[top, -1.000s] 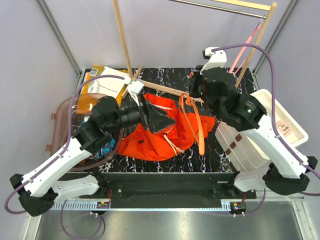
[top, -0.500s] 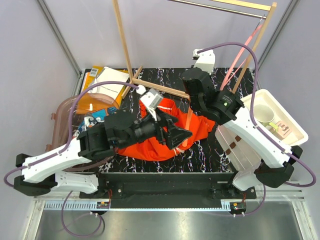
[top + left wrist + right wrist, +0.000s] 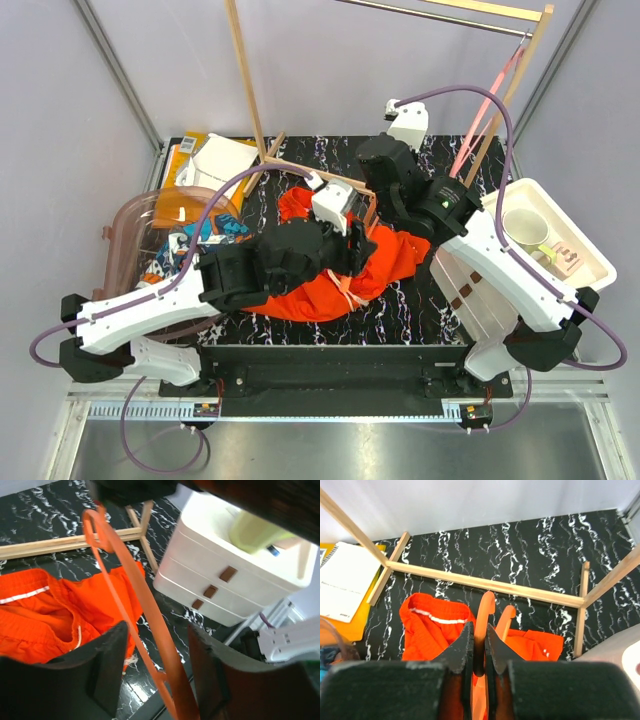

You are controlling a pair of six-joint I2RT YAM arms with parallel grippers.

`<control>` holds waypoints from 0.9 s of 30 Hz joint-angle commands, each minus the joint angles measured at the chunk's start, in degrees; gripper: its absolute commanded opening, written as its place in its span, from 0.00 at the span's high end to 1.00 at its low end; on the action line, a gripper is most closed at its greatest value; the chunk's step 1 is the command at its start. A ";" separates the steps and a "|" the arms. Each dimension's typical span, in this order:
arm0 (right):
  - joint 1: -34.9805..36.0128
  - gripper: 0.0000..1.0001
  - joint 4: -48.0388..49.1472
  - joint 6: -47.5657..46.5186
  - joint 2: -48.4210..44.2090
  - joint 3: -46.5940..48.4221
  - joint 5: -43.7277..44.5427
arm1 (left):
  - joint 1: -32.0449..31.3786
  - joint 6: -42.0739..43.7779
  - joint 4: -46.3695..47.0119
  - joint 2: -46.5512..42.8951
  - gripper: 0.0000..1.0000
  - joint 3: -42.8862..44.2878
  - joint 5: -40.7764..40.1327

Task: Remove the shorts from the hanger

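Bright orange shorts (image 3: 320, 285) with a white drawstring lie crumpled on the black marble table (image 3: 420, 300). My right gripper (image 3: 480, 630) is shut on the hook of an orange plastic hanger (image 3: 487, 602), holding it upright above the shorts (image 3: 432, 627). My left gripper (image 3: 156, 645) straddles a sloping arm of the hanger (image 3: 127, 575), open, with a gap on each side. In the top view it (image 3: 360, 245) sits just below the right gripper (image 3: 373, 198). Blue patterned shorts (image 3: 205, 232) lie in the pink tub.
A wooden rack frame (image 3: 300, 170) crosses the back of the table. White drawers (image 3: 225, 570) holding a green cup (image 3: 525, 228) stand at the right. A clear pink tub (image 3: 130, 225) and papers (image 3: 215, 160) lie at the left.
My left arm swung right across the shorts, and its jaws have narrowed around the hanger's arm. The right gripper drew the hanger slightly left and down.
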 commanded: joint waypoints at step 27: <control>0.26 0.00 1.10 2.47 -18.62 -3.12 -25.21 | 21.31 -10.85 7.43 -13.57 1.00 -10.97 16.44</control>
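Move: My right hand still holds the orange hanger by its hook end. The hanger arm my left hand is closing on runs between its half-open fingers, about 2 cm ahead; from my right hand that spot is some 14 cm back, 4 cm left and 4 cm lower. Counted from my left hand, the orange shorts lie about 9 cm ahead, 3 cm left and 30 cm below, the wooden rail about 23 cm ahead and 2 cm right, and the white drawers about 6 cm ahead and 29 cm right. I ease my left hand about 3 cm forward and 2 cm left as I shut its fingers on the hanger arm, while my right keeps its pinch. Once the left has hold, I open my right hand wide, letting go, and draw it about 6 cm back and 5 cm up with a roll and a counter-clockwise turn; my left carries the hanger about 5 cm further left. ##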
